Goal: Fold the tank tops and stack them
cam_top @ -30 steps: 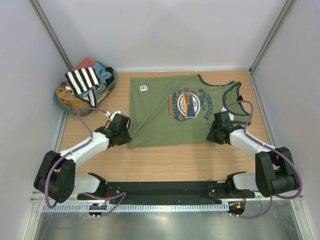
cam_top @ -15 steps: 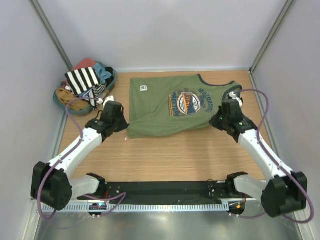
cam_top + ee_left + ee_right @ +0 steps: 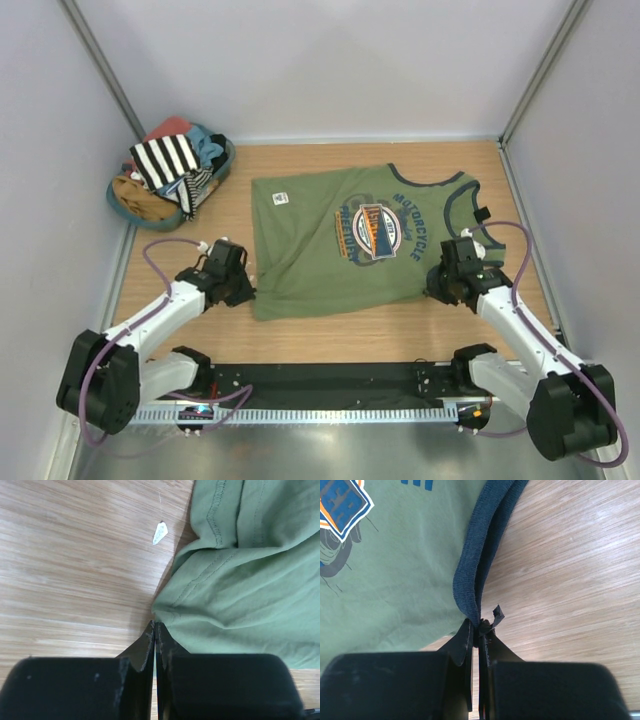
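The olive green tank top (image 3: 330, 245) lies spread on the wooden table, printed patch (image 3: 375, 228) up and dark blue trim to the right. My left gripper (image 3: 246, 290) is shut on its near-left hem corner; the left wrist view shows the cloth (image 3: 235, 585) pinched at the left gripper's (image 3: 155, 625) tips. My right gripper (image 3: 436, 286) is shut on the near armhole trim. In the right wrist view the blue band (image 3: 470, 587) runs into the right gripper's (image 3: 480, 626) closed jaws. The striped tank top (image 3: 165, 160) lies on the pile in the basket.
A blue-rimmed basket (image 3: 113, 208) at the back left holds salmon-red (image 3: 170, 128), light blue (image 3: 208, 145) and brown garments. A small white scrap (image 3: 160, 532) lies on the wood beside the hem. Walls close the table left, right and behind.
Both grippers have pulled the green tank top toward the near edge, and it now lies slightly turned. The right gripper stayed shut on the trim during this second.
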Robot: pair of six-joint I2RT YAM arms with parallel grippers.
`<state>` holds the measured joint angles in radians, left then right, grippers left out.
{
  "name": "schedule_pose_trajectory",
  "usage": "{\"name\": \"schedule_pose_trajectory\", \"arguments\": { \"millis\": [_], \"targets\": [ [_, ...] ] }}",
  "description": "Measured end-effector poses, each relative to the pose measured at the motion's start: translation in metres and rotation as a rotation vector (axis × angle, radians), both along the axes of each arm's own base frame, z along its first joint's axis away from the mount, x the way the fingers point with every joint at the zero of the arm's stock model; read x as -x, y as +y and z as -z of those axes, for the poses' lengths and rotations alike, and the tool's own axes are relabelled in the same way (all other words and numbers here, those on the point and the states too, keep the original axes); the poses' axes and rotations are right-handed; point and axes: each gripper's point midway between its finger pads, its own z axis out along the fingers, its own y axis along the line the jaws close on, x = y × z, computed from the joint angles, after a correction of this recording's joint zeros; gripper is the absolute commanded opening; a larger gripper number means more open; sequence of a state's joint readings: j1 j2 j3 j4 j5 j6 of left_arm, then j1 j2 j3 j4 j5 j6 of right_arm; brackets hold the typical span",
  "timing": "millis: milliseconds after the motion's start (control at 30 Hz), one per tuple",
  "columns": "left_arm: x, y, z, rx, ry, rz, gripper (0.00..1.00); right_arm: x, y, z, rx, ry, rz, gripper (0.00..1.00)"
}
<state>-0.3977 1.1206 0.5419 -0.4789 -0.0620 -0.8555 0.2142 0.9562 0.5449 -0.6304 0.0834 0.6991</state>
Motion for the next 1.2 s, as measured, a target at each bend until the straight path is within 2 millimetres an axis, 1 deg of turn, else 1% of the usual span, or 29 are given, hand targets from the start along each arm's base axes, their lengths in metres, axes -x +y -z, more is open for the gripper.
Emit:
{"name": "schedule_pose_trajectory", "arguments": {
  "millis": [267,333,400,433,467,500,567,633,667,767,833,933,1067,1200],
  "targets": [
    [0.000,-0.006,0.003,0.019,0.011,0.020,0.00,0.000,0.000,0.013,0.019,0.059,-0.008,0.03],
    [0.000,-0.008,0.002,0.025,0.010,0.026,0.00,-0.005,0.000,0.011,0.026,0.061,-0.012,0.03],
    [0.000,-0.010,0.000,0.033,0.009,0.032,0.00,-0.013,0.000,0.004,0.032,0.048,-0.015,0.03],
    [-0.001,-0.013,-0.002,0.044,0.009,0.038,0.02,-0.019,0.000,0.000,0.036,0.037,-0.018,0.03],
    [-0.002,-0.016,-0.004,0.057,0.005,0.045,0.12,-0.025,0.001,-0.005,0.040,0.024,-0.021,0.03],
    [-0.003,-0.018,-0.007,0.066,0.001,0.056,0.19,-0.031,0.001,-0.010,0.044,0.012,-0.025,0.03],
    [-0.002,-0.025,-0.009,0.076,-0.006,0.080,0.41,-0.043,0.003,-0.018,0.046,-0.012,-0.031,0.03],
    [0.001,-0.031,-0.010,0.080,-0.007,0.103,0.47,-0.049,0.004,-0.021,0.046,-0.026,-0.035,0.03],
    [0.003,-0.034,-0.011,0.082,-0.010,0.115,0.54,-0.050,0.005,-0.020,0.046,-0.028,-0.037,0.03],
    [0.011,-0.043,-0.016,0.099,-0.030,0.149,0.61,-0.049,0.005,-0.018,0.046,-0.024,-0.042,0.03],
    [0.017,-0.048,-0.017,0.110,-0.034,0.164,0.62,-0.047,0.005,-0.015,0.043,-0.023,-0.044,0.03],
    [0.026,-0.052,-0.010,0.103,-0.017,0.175,0.63,-0.040,0.004,-0.007,0.044,-0.002,-0.046,0.03],
    [0.037,-0.049,0.002,0.077,0.023,0.164,0.68,-0.035,0.004,-0.003,0.043,0.008,-0.048,0.03],
    [0.044,-0.041,0.009,0.034,0.046,0.134,0.69,-0.032,0.002,-0.004,0.044,-0.004,-0.045,0.03]
  ]
}}
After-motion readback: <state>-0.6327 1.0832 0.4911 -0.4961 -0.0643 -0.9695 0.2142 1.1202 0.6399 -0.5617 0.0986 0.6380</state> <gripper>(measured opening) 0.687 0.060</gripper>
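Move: My closed left fingers are on the tank top's left edge. Its near-left corner lies about 6 cm back and 2 cm right, roughly 2 cm below; a white chip on the wood is some 4 cm straight ahead, and the white tag 22 cm ahead, 7 cm right. My right hand holds the navy armhole trim at its near end, with the round badge about 13 cm ahead and 10 cm left. My left hand eases a little right, then opens wide and lets go of the edge, lifting a centimetre or two as it slides about 5 cm right, then comes back some 4.5 cm and sinks over the near-left corner. My right hand keeps its pinch on the armhole trim, dips slightly, carries the trim about 5 cm forward and a little up, then eases back and down nearly 2 cm. ##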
